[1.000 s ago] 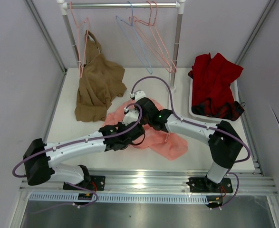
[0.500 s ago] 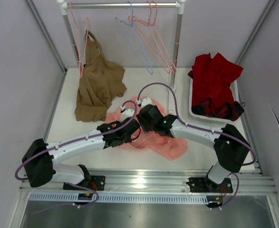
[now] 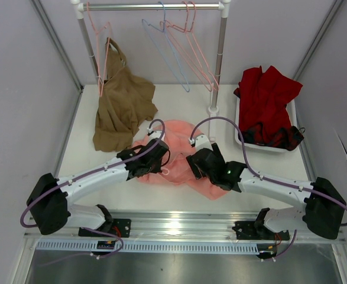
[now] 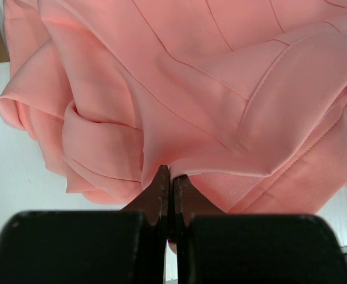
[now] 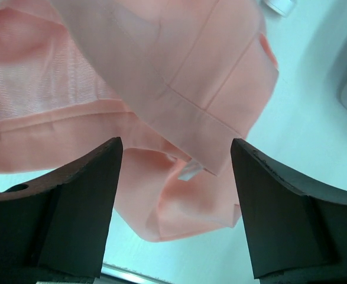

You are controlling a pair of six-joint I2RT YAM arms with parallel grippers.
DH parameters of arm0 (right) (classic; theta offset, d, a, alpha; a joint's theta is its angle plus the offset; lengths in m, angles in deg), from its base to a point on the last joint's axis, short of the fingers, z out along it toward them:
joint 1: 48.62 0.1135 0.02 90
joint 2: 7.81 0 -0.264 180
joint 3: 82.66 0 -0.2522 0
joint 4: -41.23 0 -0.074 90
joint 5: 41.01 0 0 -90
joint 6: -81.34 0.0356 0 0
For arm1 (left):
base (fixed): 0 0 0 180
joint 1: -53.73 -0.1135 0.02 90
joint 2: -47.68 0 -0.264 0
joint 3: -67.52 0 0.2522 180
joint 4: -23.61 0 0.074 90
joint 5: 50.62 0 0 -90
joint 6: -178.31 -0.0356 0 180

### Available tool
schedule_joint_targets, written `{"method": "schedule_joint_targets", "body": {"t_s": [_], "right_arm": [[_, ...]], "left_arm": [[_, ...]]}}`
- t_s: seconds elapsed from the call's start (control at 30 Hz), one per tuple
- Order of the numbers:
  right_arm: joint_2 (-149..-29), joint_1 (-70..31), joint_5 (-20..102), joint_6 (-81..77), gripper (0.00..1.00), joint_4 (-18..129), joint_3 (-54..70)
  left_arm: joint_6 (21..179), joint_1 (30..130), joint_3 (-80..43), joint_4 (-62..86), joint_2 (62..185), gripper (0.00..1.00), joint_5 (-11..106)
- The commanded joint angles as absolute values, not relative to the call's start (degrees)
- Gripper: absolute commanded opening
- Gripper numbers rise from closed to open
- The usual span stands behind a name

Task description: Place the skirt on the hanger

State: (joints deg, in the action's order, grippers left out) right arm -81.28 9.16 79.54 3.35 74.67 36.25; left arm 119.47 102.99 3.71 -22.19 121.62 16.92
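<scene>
The salmon-pink skirt (image 3: 179, 137) lies crumpled on the white table between my two grippers. My left gripper (image 3: 162, 157) is at its left side; in the left wrist view that gripper (image 4: 169, 172) is shut on a fold of the skirt (image 4: 191, 89). My right gripper (image 3: 192, 161) hovers over the skirt's right part. In the right wrist view it (image 5: 176, 144) stands open, with the skirt's hem (image 5: 179, 77) below and between the fingers, untouched. The light blue hanger (image 3: 164, 54) hangs on the rack at the back.
Pink wire hangers (image 3: 192, 50) hang beside the blue one on the rack rail (image 3: 155, 6); another (image 3: 101, 41) holds a tan garment (image 3: 123, 105) draping onto the table. A white bin (image 3: 242, 139) with a dark red garment (image 3: 268, 97) stands at the right. The rack post (image 3: 219, 65) rises behind the skirt.
My right gripper opened, let go of the skirt and drew back toward the near right. My left gripper shut on the skirt and shifted slightly away; the cloth now lies more spread out.
</scene>
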Motion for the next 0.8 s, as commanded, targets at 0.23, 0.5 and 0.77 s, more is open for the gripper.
{"method": "schedule_joint_targets", "body": {"t_s": [0.23, 0.5, 0.77], "right_arm": [[-82.9, 9.3, 83.6, 3.5, 0.77, 72.7, 38.1], [-83.3, 10.8, 83.8, 2.9, 0.77, 72.8, 38.6], [-86.8, 12.5, 84.3, 2.7, 0.76, 73.3, 38.4]], "left_arm": [[115.5, 97.7, 0.8, -20.7, 121.5, 0.0, 18.9], [113.1, 93.5, -1.9, -20.5, 122.9, 0.0, 20.8], [112.0, 91.4, -4.3, -20.8, 124.1, 0.0, 22.0]]}}
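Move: The free right hand has the tagged corner of the skirt's waistband under its open fingers, about 3 cm ahead, 1 cm to the right and 6 cm down. The rack foot stands some 17 cm ahead of this hand and 4 cm right; the red clothes lie about 18 cm ahead and 24 cm right. From the left hand, already holding the waistband, that corner is roughly 6 cm ahead and 16 cm right, 3 cm lower; the brown garment lies about 19 cm ahead and 14 cm left. Still pinching its part of the waistband, the left hand draws it forward and to the left, about 5 cm in all and away from the right hand, lifting a little in the second half. Meanwhile the right hand, fingers kept wide open, sinks about 3 cm towards the tagged waistband corner, easing back about a centimetre and rolling its left side down slightly. ##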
